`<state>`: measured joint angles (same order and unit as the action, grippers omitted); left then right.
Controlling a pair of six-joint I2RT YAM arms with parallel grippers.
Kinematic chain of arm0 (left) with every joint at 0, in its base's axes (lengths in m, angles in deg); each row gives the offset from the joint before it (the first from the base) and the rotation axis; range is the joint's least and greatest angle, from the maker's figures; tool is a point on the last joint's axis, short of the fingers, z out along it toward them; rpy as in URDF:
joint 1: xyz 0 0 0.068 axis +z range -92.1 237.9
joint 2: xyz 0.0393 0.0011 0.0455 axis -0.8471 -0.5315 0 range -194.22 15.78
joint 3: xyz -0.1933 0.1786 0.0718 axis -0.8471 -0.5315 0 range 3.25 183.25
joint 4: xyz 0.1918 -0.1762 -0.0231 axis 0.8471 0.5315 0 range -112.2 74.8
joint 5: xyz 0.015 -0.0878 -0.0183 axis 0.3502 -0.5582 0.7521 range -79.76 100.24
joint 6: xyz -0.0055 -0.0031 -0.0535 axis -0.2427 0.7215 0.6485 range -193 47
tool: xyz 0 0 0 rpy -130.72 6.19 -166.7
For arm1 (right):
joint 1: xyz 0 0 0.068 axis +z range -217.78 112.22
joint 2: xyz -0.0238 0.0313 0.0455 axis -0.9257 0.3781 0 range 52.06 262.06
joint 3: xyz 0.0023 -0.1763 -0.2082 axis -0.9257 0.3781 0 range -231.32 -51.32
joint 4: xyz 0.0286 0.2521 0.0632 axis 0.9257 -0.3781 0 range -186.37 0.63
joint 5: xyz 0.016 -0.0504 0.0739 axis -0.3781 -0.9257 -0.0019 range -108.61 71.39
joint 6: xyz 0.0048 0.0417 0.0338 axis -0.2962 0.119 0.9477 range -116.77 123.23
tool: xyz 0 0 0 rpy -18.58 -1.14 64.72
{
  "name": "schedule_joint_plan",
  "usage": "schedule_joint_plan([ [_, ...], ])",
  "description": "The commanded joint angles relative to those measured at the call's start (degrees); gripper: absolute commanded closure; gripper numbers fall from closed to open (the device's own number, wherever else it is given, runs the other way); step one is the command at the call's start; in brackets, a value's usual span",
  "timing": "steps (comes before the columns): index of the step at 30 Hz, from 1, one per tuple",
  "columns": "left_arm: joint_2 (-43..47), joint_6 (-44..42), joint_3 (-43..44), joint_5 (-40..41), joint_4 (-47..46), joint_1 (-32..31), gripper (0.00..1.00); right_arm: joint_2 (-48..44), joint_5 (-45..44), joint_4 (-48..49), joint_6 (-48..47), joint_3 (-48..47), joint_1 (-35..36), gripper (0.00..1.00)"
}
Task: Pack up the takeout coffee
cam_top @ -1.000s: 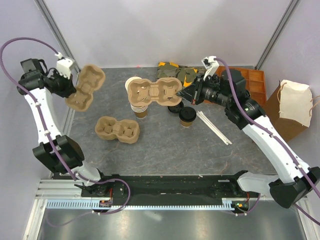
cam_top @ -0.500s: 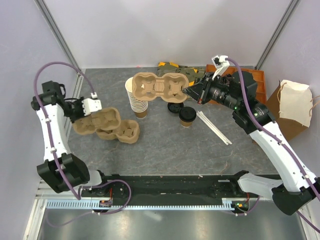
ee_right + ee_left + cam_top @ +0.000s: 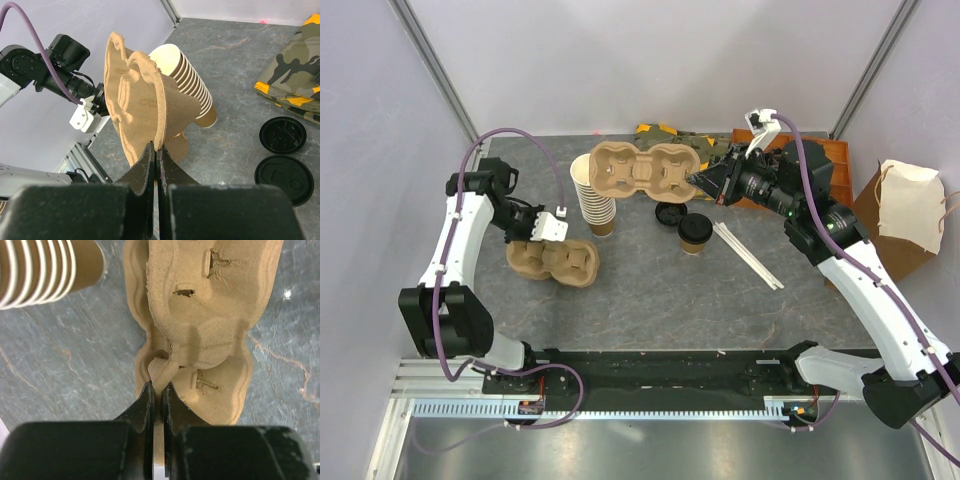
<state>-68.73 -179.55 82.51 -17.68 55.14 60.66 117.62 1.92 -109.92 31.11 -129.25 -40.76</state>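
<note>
The takeout coffee [image 3: 695, 232], a small brown cup under a black lid, stands mid-table, held by neither gripper; in the right wrist view its lid [image 3: 285, 172] shows at the lower right. My right gripper [image 3: 694, 181] is shut on the edge of a brown pulp cup carrier [image 3: 645, 172] held in the air above the cup stack, and it stands on edge in the wrist view [image 3: 140, 105]. My left gripper [image 3: 536, 228] is shut on the rim of a second carrier [image 3: 210, 300], which lies over another carrier [image 3: 560, 262] on the table.
A tall stack of lidless paper cups [image 3: 592, 203] stands left of the coffee, with a loose black lid [image 3: 670, 213] between them. White stirrers [image 3: 748, 255] lie to the right. At the back are a camouflage pouch [image 3: 672, 140] and an orange tray [image 3: 823, 165]; a paper bag [image 3: 905, 215] stands off the table's right edge.
My left arm swung in from the left wall and lowered its carrier onto the carrier lying on the table. My right arm lifted its carrier slightly toward the back.
</note>
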Motion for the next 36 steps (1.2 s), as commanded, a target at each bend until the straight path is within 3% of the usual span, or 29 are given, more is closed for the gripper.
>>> schedule_joint_plan([
  [1, -0.2, -2.3, -1.0, 4.6, 10.8, -0.2, 0.92, 0.4, -0.6, 1.2, 0.8, -1.7, -0.4, 1.00],
  [5, -2.8, 2.2, 1.3, 3.4, 10.7, -0.2, 0.80, 1.1, 0.2, 1.8, 1.6, -1.5, -0.3, 1.00],
  [6, -3.9, 4.3, 2.8, 2.3, 9.9, -0.2, 0.64, 1.1, 0.2, 1.9, 1.6, -1.5, -0.4, 1.00],
  [10, -5.0, 12.0, 8.8, -2.6, 7.9, -0.1, 0.29, 1.3, 0.4, 1.9, 1.6, -1.7, -0.3, 1.00],
  [14, -3.0, 16.5, 14.2, -9.2, 9.4, 0.4, 0.24, 1.0, 0.5, 1.9, 1.5, -1.6, -0.3, 1.00],
  [18, 7.0, 14.0, 6.0, -15.9, 9.3, 0.7, 0.08, 0.3, 0.0, 1.9, 1.0, -1.4, -0.4, 1.00],
  [22, 16.5, 14.5, -12.1, -15.2, -1.3, 0.1, 0.01, -0.3, -0.2, 1.9, 0.9, -0.6, -0.4, 1.00],
  [27, 22.5, 12.1, -23.6, -14.2, -15.9, 0.0, 0.00, -0.6, 0.1, 1.7, 1.1, -0.3, -0.5, 1.00],
  [36, 14.8, 3.4, -23.4, -12.3, -18.2, 0.0, 0.00, -0.5, 0.1, 1.7, 1.4, 0.4, -0.7, 1.00],
])
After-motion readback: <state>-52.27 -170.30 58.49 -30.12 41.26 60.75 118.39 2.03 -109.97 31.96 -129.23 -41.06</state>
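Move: My left hand still pinches the left part of a carrier tray, held over the tray on the table. The tray on the table has its middle about 6 cm to my left hand's right, 3 cm back and 5 cm below. The stack of paper cups stands some 17 cm to this hand's right and 5 cm ahead, its middle slightly above hand height. From my right hand, the tray on the table lies roughly 33 cm left, 3 cm back and 28 cm below. I open my left fingers wide and let go of the tray's rim, lifting clear about 6 cm while easing forward. Then I swing back some 11 cm and sink about 9 cm towards the near side of the trays' left half, fingers staying open and tipped about 15 degrees more to the right. At the end I ease a little forward, still sinking. My right hand stays put, keeping its grip on another tray. ##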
